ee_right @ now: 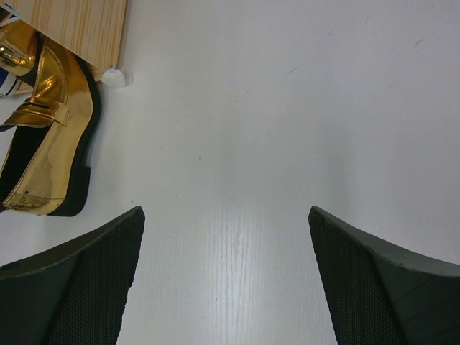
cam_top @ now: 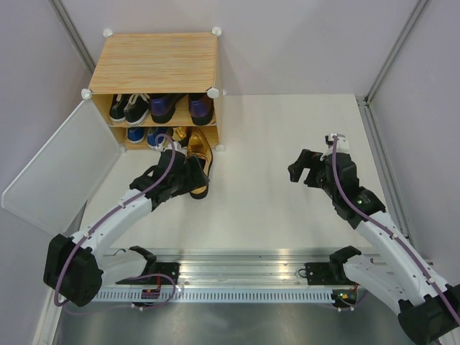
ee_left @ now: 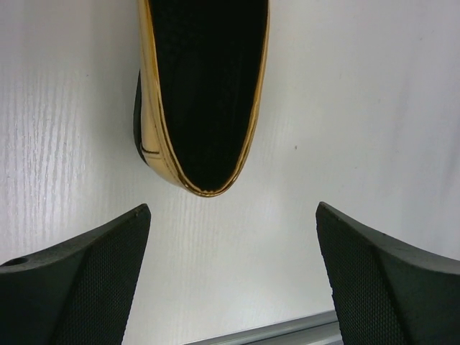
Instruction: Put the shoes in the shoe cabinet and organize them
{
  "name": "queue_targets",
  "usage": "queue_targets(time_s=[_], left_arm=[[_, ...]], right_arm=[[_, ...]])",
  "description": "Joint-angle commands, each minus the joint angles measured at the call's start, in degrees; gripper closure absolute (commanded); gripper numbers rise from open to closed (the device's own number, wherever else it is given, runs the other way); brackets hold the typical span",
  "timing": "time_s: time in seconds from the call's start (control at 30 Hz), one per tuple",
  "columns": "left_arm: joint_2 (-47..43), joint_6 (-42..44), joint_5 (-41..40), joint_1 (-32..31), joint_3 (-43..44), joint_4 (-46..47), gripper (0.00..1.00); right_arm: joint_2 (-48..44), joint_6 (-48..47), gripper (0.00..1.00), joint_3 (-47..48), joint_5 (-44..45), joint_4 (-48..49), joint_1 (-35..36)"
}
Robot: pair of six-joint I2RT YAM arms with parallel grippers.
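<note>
The wood-grain shoe cabinet (cam_top: pixel 154 63) stands at the back left with its front open. Its upper shelf holds black sneakers (cam_top: pixel 128 108) and purple heels (cam_top: pixel 183 108). On the lower shelf are blue sneakers (cam_top: pixel 144 135) and one gold shoe (cam_top: pixel 180 134). Another gold shoe (cam_top: pixel 201 152) (ee_left: pixel 205 93) (ee_right: pixel 47 136) lies on the table just in front of the cabinet, toe toward it. My left gripper (cam_top: pixel 192 180) (ee_left: pixel 231 208) is open right behind its heel end, not touching it. My right gripper (cam_top: pixel 305 172) (ee_right: pixel 225 210) hangs open over bare table, to the right.
The cabinet's pale door (cam_top: pixel 61 169) is swung wide open to the left, beside my left arm. A white corner connector (ee_right: pixel 113 77) marks the cabinet's lower right corner. A metal rail (cam_top: pixel 244 277) runs along the near edge between the arm bases.
</note>
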Motion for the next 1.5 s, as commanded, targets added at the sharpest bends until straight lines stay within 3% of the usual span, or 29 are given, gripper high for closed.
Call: queue_targets(time_s=[0.0,0.27,0.57,0.8,0.93,1.3,1.47], left_arm=[[-1.57,6.97,3.39,0.02,-3.49,2.68,0.03],[-12.55,10.77,4.38,-0.6,-13.08,12.79,0.04],[-14.4,7.96,2.71,-0.42,-4.13,7.53,0.01],[-16.6,10.5,8.58,0.19,-0.52,2.44,0.01],[-16.17,12.61,8.07,0.19,3.34,-1.79,0.01],[8.85,19.29,0.68,-3.32,19.68,-6.19,0.03],[18.54,19.9,-1.67,-3.67,29.61,-13.83,0.03]], right_arm=[[-0.74,-0.85,0.02,-0.33,-0.74,1.96,-0.09],[-0.66,-0.85,0.02,-0.51,-1.35,2.13,-0.09],[-0.74,-0.85,0.02,-0.68,-1.44,2.4,-0.09],[-1.53,-0.85,0.02,-0.77,-1.18,2.4,-0.17],[-1.1,-0.85,0.02,-0.68,-1.79,2.57,-0.09],[-0.39,-1.12,0.02,-0.51,-1.09,2.66,-0.09],[-1.18,-1.12,0.02,-0.77,0.31,2.49,-0.17]])
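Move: The gold shoe sticking out of the cabinet's lower shelf is the left hand's object: its middle lies about 11 cm ahead, 1 cm to the left and 9 cm below. Its mate sits deeper on the shelf, some 24 cm ahead and 7 cm left of this hand; the cabinet's lower front right corner is about 18 cm ahead, 7 cm right. From the idle right hand, the protruding shoe is roughly 11 cm ahead, 38 cm left and 16 cm below. Back and down about 3 cm the left hand first dips, then climbs some 12 cm, fingertips tilting upward. From there it swings forward about 6 cm and to the right, sinking roughly 4 cm, ending above the table to the right of the gold shoe's heel. The tilt comes nearly back, the wrist ends turned about 15 degrees clockwise, and the fingers stay wide open and empty. ##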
